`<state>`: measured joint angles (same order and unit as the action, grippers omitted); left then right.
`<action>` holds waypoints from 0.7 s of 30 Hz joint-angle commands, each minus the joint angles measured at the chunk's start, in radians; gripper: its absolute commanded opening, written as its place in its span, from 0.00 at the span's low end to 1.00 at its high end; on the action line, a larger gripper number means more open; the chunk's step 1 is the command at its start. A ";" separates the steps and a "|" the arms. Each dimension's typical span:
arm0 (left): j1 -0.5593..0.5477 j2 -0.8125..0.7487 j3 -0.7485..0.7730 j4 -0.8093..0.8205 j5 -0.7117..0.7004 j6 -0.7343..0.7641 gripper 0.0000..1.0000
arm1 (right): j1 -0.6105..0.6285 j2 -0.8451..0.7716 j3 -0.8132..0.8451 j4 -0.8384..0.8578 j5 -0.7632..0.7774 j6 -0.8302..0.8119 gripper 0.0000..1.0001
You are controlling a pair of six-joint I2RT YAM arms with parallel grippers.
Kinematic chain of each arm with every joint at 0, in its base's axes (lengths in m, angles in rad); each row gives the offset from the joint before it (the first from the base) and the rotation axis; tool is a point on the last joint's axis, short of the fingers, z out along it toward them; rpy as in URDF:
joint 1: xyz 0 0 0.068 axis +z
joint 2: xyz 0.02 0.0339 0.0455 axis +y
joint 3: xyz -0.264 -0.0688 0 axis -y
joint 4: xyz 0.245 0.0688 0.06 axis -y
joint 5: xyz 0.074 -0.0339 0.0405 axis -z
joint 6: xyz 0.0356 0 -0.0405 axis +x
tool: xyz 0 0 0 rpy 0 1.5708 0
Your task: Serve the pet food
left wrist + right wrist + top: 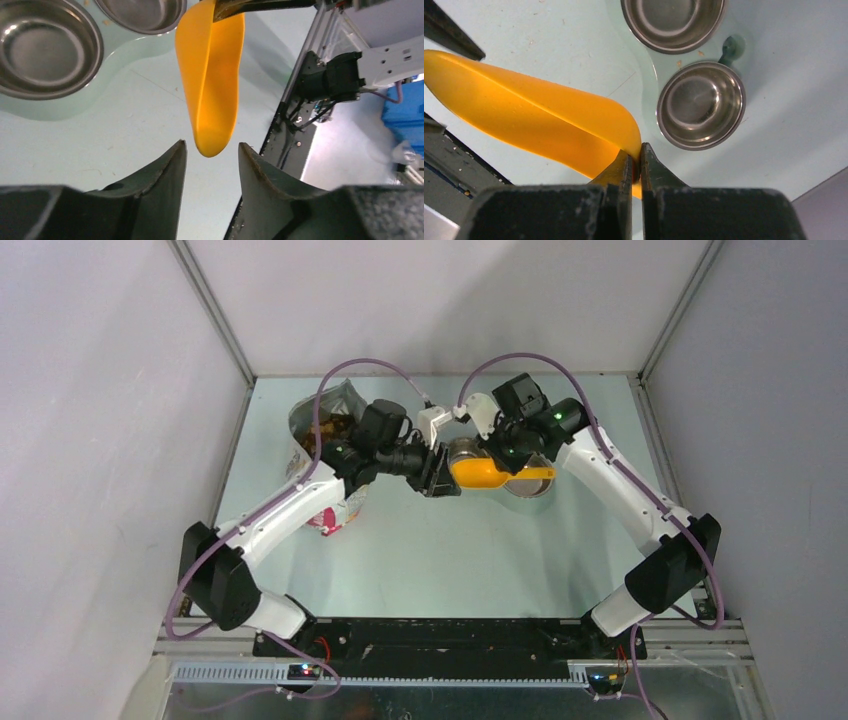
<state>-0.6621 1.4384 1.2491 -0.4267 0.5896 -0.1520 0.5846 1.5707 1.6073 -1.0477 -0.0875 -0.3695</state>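
Observation:
A yellow scoop (485, 473) hangs over the table's middle, with my right gripper (640, 150) shut on the edge of it at its handle end. In the right wrist view the scoop (534, 120) stretches away to the left. My left gripper (212, 150) is open, and the scoop's rounded tip (212, 145) sits just beyond its fingertips without touching them. Pet food shows as brown bits in the mouth of the open foil bag (328, 426) at the back left. Two steel bowls (700, 105) (674, 22) below the scoop are empty. No food shows in the scoop from above.
The bowls sit in a pale green holder (731, 47) with a few crumbs (679, 63) on it. The bag lies under my left arm (300, 500). Grey walls close in left, right and back. A black rail (290, 135) marks the table's near edge.

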 commanded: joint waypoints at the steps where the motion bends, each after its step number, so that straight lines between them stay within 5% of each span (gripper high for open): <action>1: 0.028 0.005 0.033 0.082 0.127 -0.071 0.46 | 0.008 -0.034 0.047 0.046 0.027 0.026 0.00; 8: 0.058 0.009 0.042 0.157 0.156 -0.140 0.49 | 0.020 -0.024 0.045 0.046 0.028 0.021 0.00; 21: 0.094 0.044 0.029 0.201 0.116 -0.218 0.13 | 0.014 -0.013 0.066 0.043 0.005 0.024 0.00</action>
<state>-0.5743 1.4723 1.2491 -0.2844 0.7025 -0.3386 0.5953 1.5707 1.6241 -1.0340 -0.0673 -0.3504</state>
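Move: The lip of the scoop that my right hand holds by its neck is almost between my open left fingers, about 2 cm ahead, 1 cm to the right and 1 cm higher. From my right hand the lip is roughly 11 cm to the left and 2 cm back. From my left hand the left bowl lies some 14 cm ahead, 4 cm right and 13 cm below. The right bowl is about 10 cm ahead and 17 cm right, equally low. I close my left fingers on the scoop's lip and pinch it. On the way I lift my left hand about 2 cm, then ease it forward about 2.5 cm, tipping the fingertips some 10 degrees up towards level. My right hand stays almost in place, still gripping the scoop's neck and holding it out to the left. ##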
